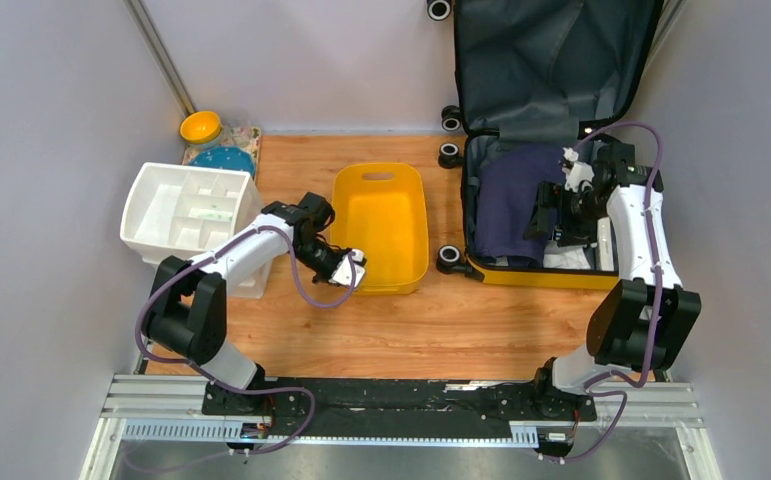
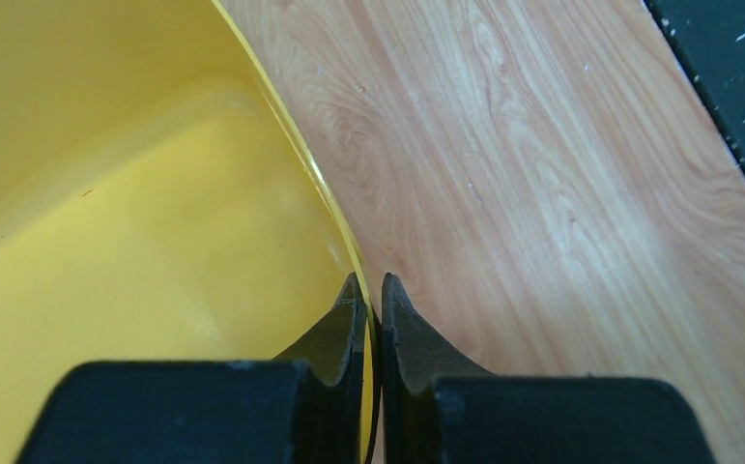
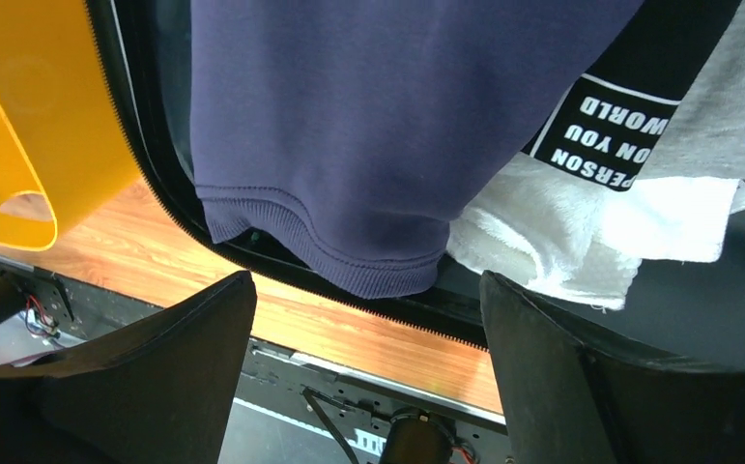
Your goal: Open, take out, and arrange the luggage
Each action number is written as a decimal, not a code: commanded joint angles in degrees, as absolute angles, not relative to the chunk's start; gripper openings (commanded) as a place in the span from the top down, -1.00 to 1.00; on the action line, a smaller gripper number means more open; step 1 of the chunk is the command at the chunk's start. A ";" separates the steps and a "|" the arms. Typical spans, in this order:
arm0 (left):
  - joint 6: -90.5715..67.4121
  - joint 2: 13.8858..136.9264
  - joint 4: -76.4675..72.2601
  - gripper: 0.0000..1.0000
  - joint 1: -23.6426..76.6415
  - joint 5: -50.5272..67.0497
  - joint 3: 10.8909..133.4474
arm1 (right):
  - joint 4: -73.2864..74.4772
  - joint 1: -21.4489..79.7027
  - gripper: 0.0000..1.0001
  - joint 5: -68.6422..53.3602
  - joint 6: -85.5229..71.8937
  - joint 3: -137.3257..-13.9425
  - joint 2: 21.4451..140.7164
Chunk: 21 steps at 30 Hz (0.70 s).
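The luggage (image 1: 551,60) lies open at the back right, its grey-lined lid upright and its yellow lower shell (image 1: 541,277) flat on the table. A navy garment (image 1: 506,195) (image 3: 368,126) fills that shell, beside a white towel (image 3: 561,232) and a black top with white lettering (image 3: 619,126). My right gripper (image 1: 551,215) (image 3: 366,280) hangs open over the shell's near part, holding nothing. My left gripper (image 1: 353,262) (image 2: 373,280) is at the near left corner of the yellow tub (image 1: 379,225) (image 2: 107,193), with its jaws pinched on the tub's thin rim.
A white compartmented organiser (image 1: 186,210) stands left of the tub, close to my left arm. A yellow bowl (image 1: 201,127) and a blue plate (image 1: 226,160) sit in the back left corner. Bare wooden tabletop (image 1: 411,330) lies in front of the tub and suitcase.
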<state>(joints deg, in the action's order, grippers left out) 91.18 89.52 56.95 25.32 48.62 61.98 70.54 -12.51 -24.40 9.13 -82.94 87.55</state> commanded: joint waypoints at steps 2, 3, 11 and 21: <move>106.52 89.99 54.41 0.70 25.49 53.08 63.80 | 63.81 -12.74 -0.81 -20.49 3.34 -84.37 87.71; 106.26 90.52 54.40 0.56 25.58 52.74 65.11 | 63.11 -12.74 -0.82 -19.87 2.99 -85.07 88.50; 92.49 87.21 52.83 -0.41 25.31 51.33 69.26 | 59.60 -12.83 -0.84 -14.94 -2.37 -90.96 94.74; 43.10 84.46 25.35 -0.34 25.14 55.11 73.83 | 53.53 -13.01 -0.84 -15.55 -5.19 -104.57 107.21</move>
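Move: The yellow box is still pinched at its near-left rim by the left hand; its middle lies about 12 cm ahead, 6 cm right and 5 cm lower. The suitcase's nearest wheel is some 20 cm right and 6 cm ahead of that hand, 6 cm lower. From the right hand, the navy garment's middle is roughly 9 cm ahead, 8 cm left and 11 cm below; the white towel is 1 cm right and 1 cm back, the white box 9 cm right and 1 cm ahead, both 12 cm lower. The yellow box's rim is let go as the left fingers open wide; that hand goes forward and right, then climbs about 8 cm clear, turning slightly counter-clockwise near the end. Meanwhile the right hand, fingers kept wide open, sweeps some 11 cm forward and a little right over the navy garment's right side at nearly level height, turning clockwise about 15 degrees. ##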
